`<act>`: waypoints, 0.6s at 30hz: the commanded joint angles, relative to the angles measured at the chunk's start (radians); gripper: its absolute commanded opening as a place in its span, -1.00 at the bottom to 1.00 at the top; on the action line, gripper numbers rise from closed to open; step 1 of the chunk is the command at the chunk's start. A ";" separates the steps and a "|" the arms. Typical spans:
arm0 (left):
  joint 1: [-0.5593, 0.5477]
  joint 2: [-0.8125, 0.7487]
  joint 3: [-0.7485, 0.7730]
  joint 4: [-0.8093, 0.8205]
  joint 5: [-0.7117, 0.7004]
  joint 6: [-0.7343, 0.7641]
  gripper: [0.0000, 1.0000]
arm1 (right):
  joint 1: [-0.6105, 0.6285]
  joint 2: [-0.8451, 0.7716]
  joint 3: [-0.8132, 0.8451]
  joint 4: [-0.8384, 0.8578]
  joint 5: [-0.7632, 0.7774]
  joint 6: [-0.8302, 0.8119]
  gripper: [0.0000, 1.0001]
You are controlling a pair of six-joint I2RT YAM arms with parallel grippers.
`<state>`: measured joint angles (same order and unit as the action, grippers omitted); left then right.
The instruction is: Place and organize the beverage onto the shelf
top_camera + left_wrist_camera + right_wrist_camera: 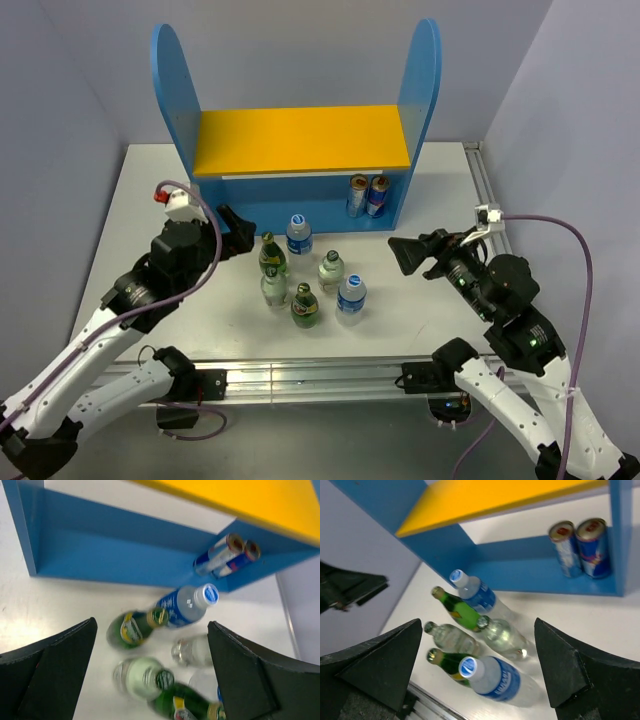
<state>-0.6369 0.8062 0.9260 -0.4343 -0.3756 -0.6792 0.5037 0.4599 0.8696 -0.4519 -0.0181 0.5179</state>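
Observation:
The shelf (300, 140) stands at the back of the table, with blue round-topped side panels and a yellow upper board (485, 500). Two cans (367, 195) stand at the right end of its blue base (100, 540). Several bottles stand in a cluster in front of it: blue-capped water bottles (299, 236) (351, 296), green glass bottles (271, 254) (306, 306) and clear ones (273, 287) (331, 270). My left gripper (237, 232) hovers open just left of the cluster, holding nothing (151, 625). My right gripper (405, 253) hangs open to the cluster's right, also empty (477, 622).
The white table (110, 230) ends in an aluminium rail (320, 375) at the near edge and another rail (480, 180) on the right. Pale walls close in on the left, back and right. In the right wrist view, the left gripper (350, 587) shows at far left.

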 commanded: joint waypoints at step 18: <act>-0.133 -0.088 -0.021 -0.192 -0.287 0.006 0.99 | 0.838 0.411 0.224 -0.468 1.214 0.282 1.00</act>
<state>-0.7666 0.7334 0.9031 -0.6186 -0.6270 -0.6922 1.2293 0.8986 1.0607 -0.7441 0.8497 0.6163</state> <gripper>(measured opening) 0.993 0.999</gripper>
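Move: The front blue-capped bottle stands about 12 cm to the left of my right hand, 1 cm nearer me, its middle some 21 cm below. The right clear bottle is about 8 cm beyond it and 4 cm farther left; the front green bottle is 10 cm to its left, level with it. The rear green bottle lies about 8 cm to the right of my left hand, 2 cm ahead and 17 cm below. I sink my right hand about 7 cm, easing forward, then swing it some 7 cm left towards the front blue-capped bottle, drawing it back the last few centimetres; its left side rolls down about 25 degrees, fingers wide open. My left hand, also open, shifts about 3 cm left, back and down, away from the bottles. ##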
